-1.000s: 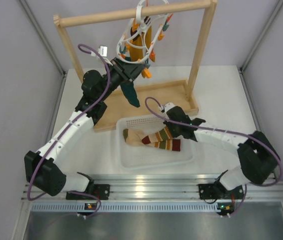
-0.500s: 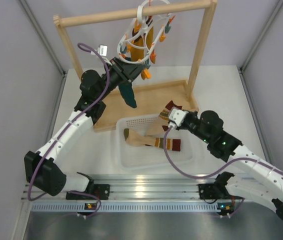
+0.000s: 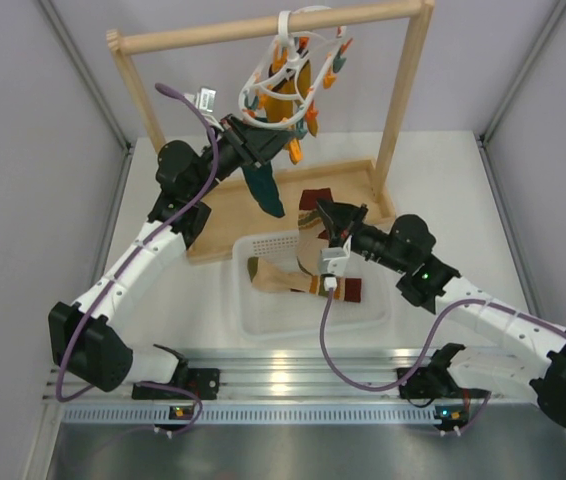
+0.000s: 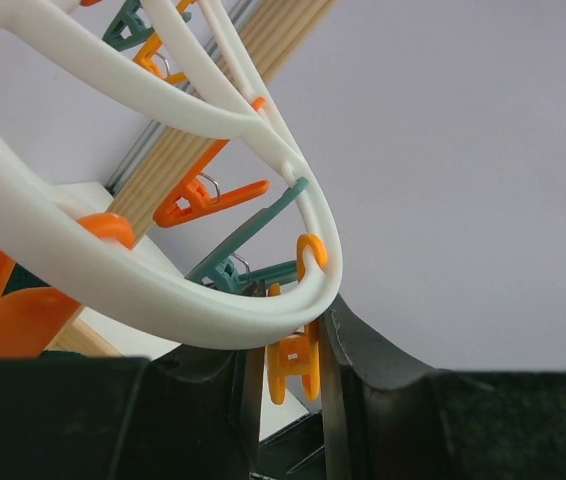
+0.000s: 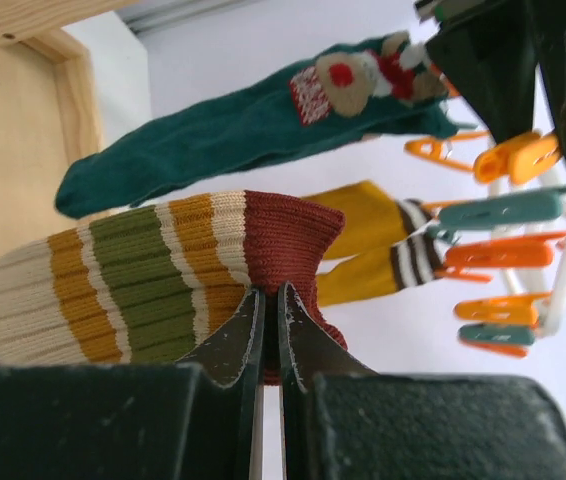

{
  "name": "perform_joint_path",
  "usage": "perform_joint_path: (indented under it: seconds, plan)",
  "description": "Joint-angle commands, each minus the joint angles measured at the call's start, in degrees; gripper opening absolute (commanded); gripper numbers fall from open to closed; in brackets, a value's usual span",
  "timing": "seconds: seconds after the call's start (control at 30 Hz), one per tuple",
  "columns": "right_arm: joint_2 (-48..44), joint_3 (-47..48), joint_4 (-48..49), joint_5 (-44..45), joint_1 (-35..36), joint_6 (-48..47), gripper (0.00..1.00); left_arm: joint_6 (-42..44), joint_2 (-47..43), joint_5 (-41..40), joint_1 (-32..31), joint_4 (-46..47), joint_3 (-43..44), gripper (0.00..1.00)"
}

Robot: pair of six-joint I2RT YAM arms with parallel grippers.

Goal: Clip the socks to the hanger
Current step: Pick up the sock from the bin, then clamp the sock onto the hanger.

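Observation:
The white ring hanger (image 3: 288,70) hangs from the wooden rail with orange and teal clips. My left gripper (image 3: 261,140) is up against it, shut on an orange clip (image 4: 294,365) under the ring (image 4: 163,300). A dark teal sock (image 3: 262,190) with a face motif (image 5: 363,75) dangles just below that gripper. My right gripper (image 3: 323,215) is shut on the red-brown cuff of a striped sock (image 5: 278,235), raised above the basket. Its mate (image 3: 278,280) lies in the basket. The right jaws (image 5: 271,292) pinch the fabric.
A mustard sock (image 5: 363,240) hangs from the hanger. The wooden rail frame (image 3: 403,110) stands on a base board (image 3: 348,180) at the back. A white basket (image 3: 263,315) sits at the front middle. Grey walls close in both sides.
My right arm swung in from the right and lifted the striped sock out of the basket toward the hanger. The left gripper stayed at the clip; the hanger shifted slightly.

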Motion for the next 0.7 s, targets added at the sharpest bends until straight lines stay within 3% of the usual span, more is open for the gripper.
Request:
perform_joint_path:
  seconds: [0.0, 0.67]
  plan:
    - [1.16, 5.36, 6.59, -6.87, -0.49, -6.44, 0.0, 0.5, 0.73, 8.69, -0.74, 5.07, 0.67, 0.0]
    - [6.79, 13.53, 5.1, -9.95, -1.45, -8.38, 0.0, 1.2, 1.61, 12.83, -0.65, 3.58, 0.85, 0.0]
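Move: The orange clip on the hanger's near rim, the place for the striped sock already in the right fingers, lies about 4 cm ahead of the right hand, 7 cm to its left and 10 cm above. The hanging teal sock is some 12 cm left and 3 cm ahead, about level in height; the other striped sock lies in the bin, 4 cm back, 1 cm left and 28 cm down. The clip sits at the left hand's fingertips, about 1 cm ahead, 1 cm right and 1 cm down. The right hand, still pinching the striped sock by its dark-red cuff, lifts it about 7 cm and eases some 3 cm left towards the orange clip, slowing as it nears, while the wrist rolls roughly 15 degrees so that its forward side comes up. The left hand stays practically in place and keeps its squeeze on that clip, presenting it beneath the hanger's rim. ##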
